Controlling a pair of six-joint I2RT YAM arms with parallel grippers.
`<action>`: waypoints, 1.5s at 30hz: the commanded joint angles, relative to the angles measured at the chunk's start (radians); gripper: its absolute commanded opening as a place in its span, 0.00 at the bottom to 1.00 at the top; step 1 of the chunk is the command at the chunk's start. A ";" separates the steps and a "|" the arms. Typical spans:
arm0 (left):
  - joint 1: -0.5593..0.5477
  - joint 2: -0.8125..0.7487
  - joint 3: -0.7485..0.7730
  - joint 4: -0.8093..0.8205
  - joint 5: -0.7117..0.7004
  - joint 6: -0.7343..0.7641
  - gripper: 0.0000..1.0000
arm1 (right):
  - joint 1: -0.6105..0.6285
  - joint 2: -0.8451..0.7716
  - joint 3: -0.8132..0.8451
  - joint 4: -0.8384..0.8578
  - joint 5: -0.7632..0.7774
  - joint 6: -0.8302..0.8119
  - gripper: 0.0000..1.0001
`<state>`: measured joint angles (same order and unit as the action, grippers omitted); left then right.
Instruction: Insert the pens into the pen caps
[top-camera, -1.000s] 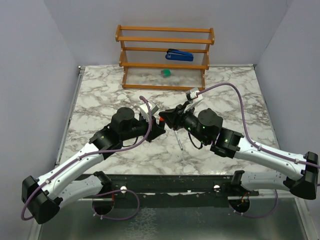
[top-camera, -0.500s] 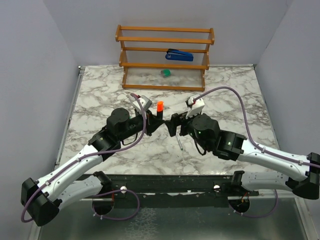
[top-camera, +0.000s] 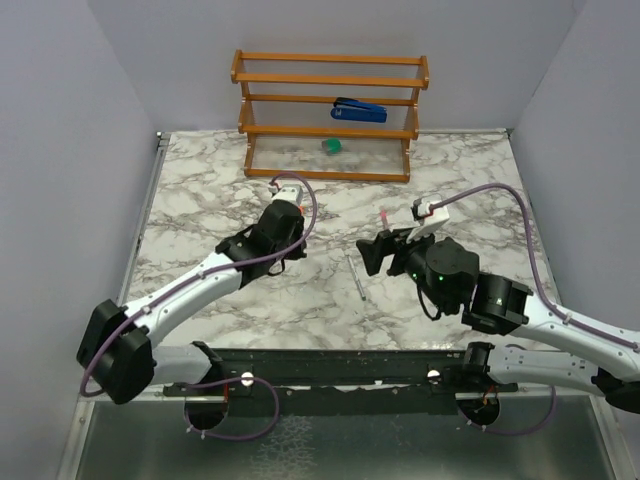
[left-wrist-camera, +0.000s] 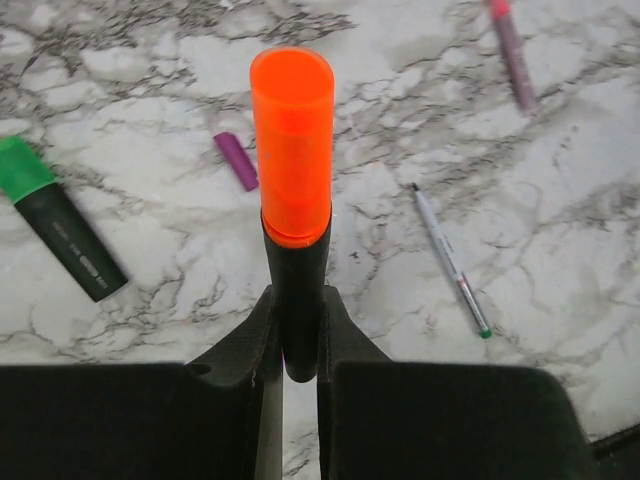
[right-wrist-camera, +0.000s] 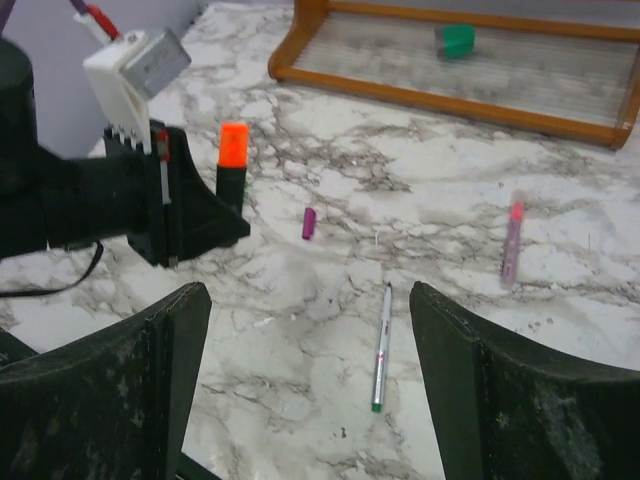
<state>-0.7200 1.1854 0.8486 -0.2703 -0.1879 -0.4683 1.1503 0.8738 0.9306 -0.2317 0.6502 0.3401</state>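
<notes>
My left gripper (left-wrist-camera: 295, 300) is shut on a stubby black marker (left-wrist-camera: 297, 255) that stands upright, an orange cap (left-wrist-camera: 292, 140) on its top end. The right wrist view shows that left gripper (right-wrist-camera: 205, 215) and the orange cap (right-wrist-camera: 233, 145) at its upper left. My right gripper (right-wrist-camera: 310, 330) is open and holds nothing, right of the left one (top-camera: 375, 252). On the marble lie a green-ended black marker (left-wrist-camera: 60, 235), a purple cap (left-wrist-camera: 236, 161) (right-wrist-camera: 310, 222), a thin grey pen (left-wrist-camera: 452, 262) (right-wrist-camera: 381, 345) (top-camera: 356, 276) and a pink pen (left-wrist-camera: 512, 50) (right-wrist-camera: 512, 240) (top-camera: 384, 217).
A wooden rack (top-camera: 330, 115) stands at the back of the table, with a blue stapler (top-camera: 358, 110) on a shelf and a green block (top-camera: 332, 146) (right-wrist-camera: 458, 40) on its bottom level. Grey walls close in both sides.
The grippers met at the centre a second ago. The right one has since opened and drawn back to the right. The left has swung away to the left with the orange-capped marker.
</notes>
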 joint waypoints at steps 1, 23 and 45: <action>0.057 0.145 0.139 -0.239 -0.098 -0.123 0.00 | 0.002 -0.002 -0.035 -0.159 0.029 0.080 0.85; 0.206 0.647 0.373 -0.418 0.008 -0.228 0.00 | 0.001 0.156 -0.115 -0.294 -0.068 0.179 0.85; 0.286 0.660 0.366 -0.346 0.143 -0.083 0.61 | -0.332 0.675 0.044 -0.015 -0.434 -0.026 0.84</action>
<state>-0.4541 1.8507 1.2270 -0.6346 -0.0662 -0.6041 0.8394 1.4822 0.9085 -0.3050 0.2867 0.3691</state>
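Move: My left hand holds the capped orange highlighter. Its spot on bare table lies about 7 cm ahead, 5 cm left and 15 cm down, with the green highlighter 7 cm left of and 3 cm beyond that spot; the purple cap is 8 cm straight ahead of me, as low. From my open right hand the white marker is some 7 cm ahead, 2 cm left and 29 cm down; the pink pen is 14 cm beyond it and 8 cm right. I carry the orange highlighter forward and left, then mostly down, about 14 cm in all, tipping my left fingers some 35 degrees downward and turning them counter-clockwise; once low, I open them and let go beside the green highlighter. Meanwhile my open right hand sinks about 23 cm towards the white marker, tipping down, then sweeps forward over the last stretch, still clear of the marker. ##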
